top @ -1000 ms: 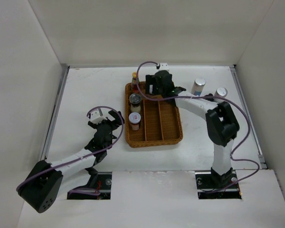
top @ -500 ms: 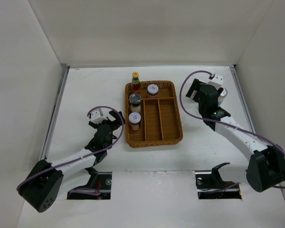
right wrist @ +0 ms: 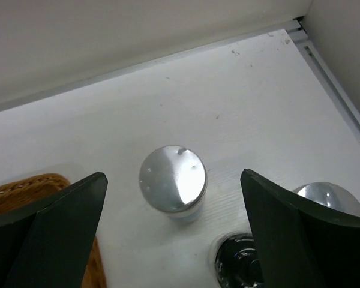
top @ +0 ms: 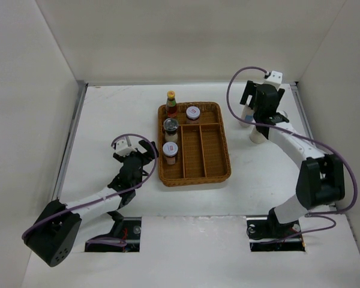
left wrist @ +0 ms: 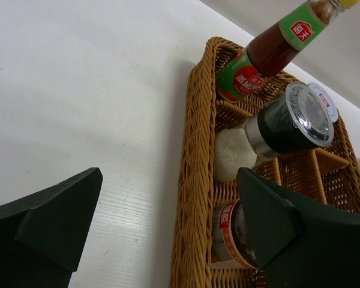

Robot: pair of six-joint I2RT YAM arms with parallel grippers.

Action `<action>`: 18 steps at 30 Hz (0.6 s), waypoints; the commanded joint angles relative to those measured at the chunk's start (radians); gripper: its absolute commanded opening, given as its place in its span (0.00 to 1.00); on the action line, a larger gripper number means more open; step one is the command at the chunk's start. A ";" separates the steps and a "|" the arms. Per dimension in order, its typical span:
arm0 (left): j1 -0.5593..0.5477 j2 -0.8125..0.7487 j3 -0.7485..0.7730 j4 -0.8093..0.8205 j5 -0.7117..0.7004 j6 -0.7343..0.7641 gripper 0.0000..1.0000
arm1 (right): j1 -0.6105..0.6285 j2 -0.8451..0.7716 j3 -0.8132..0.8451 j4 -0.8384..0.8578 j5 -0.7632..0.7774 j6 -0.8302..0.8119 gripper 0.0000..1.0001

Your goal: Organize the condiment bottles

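Note:
The brown wicker tray (top: 222,171) holds the red sauce bottle (top: 171,103) and three short spice jars (top: 193,113), (top: 170,126), (top: 170,152). My right gripper (top: 261,103) is open and empty above one silver-capped white cylinder (right wrist: 175,185) at the back right. The right wrist view also shows my right gripper (right wrist: 171,177), the second silver cap (right wrist: 329,198) and the black bottle's top (right wrist: 239,267) close by. My left gripper (top: 143,153) is open and empty above the table just left of the tray. In the left wrist view my left gripper (left wrist: 169,177) faces the tray rim (left wrist: 195,180), the sauce bottle (left wrist: 258,60) and two jars (left wrist: 294,117), (left wrist: 233,237).
The tray's two long right compartments (top: 213,150) hold nothing. White walls enclose the table, and a metal rail (top: 309,132) runs along its right edge near the cylinders. In the top view the right arm hides most of the cylinders and the black bottle.
My right gripper left a spice jar in the tray's back middle compartment and swung right and back over the silver-capped cylinders. The left arm has barely moved.

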 commanded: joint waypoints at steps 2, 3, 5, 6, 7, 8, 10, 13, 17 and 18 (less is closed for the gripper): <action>0.008 -0.003 0.013 0.047 0.010 -0.013 0.98 | -0.044 0.069 0.038 0.020 -0.009 -0.018 1.00; 0.010 0.000 0.015 0.047 0.011 -0.013 0.98 | -0.045 0.089 0.052 0.017 -0.023 -0.027 1.00; 0.010 0.000 0.015 0.047 0.014 -0.013 0.98 | -0.055 0.134 0.087 0.002 -0.049 -0.047 1.00; 0.010 0.000 0.015 0.047 0.010 -0.013 0.98 | -0.055 0.151 0.103 -0.009 -0.067 -0.054 1.00; 0.010 0.000 0.015 0.047 0.008 -0.013 0.98 | -0.055 0.165 0.113 -0.013 -0.081 -0.055 1.00; 0.013 0.003 0.016 0.049 0.007 -0.013 0.98 | -0.055 0.178 0.121 -0.012 -0.093 -0.049 1.00; 0.016 0.006 0.018 0.049 0.011 -0.013 0.98 | -0.055 0.211 0.144 -0.007 -0.110 -0.041 1.00; 0.017 -0.009 0.013 0.049 0.005 -0.012 0.98 | -0.052 0.255 0.181 -0.027 -0.121 -0.038 0.95; 0.028 -0.020 0.008 0.044 0.008 -0.010 0.98 | -0.035 0.263 0.181 -0.055 -0.104 -0.037 0.96; 0.028 -0.023 0.007 0.044 0.008 -0.010 0.98 | -0.032 0.257 0.170 -0.053 -0.097 -0.031 0.97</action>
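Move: The silver-lidded bottle I go for stands just under my open right hand, some 3 cm ahead, level sideways, its middle about 14 cm below. From the same hand, the black-capped bottle is about 5 cm back and 3 cm right, and the second silver-lidded bottle 3 cm back and 10 cm right. The tray's middle is roughly 22 cm left and 8 cm back. From my left hand the target lies about 20 cm ahead, 40 cm right and slightly lower. I sink my right hand about 7 cm towards the silver-lidded bottle while reaching some 4.5 cm forward, swinging a couple of centimetres right and then back left on the way. The wrist tips my fingers about 10 degrees farther down; they stay wide open, coming down to about the lid, one on each side, with no touch to be seen. ##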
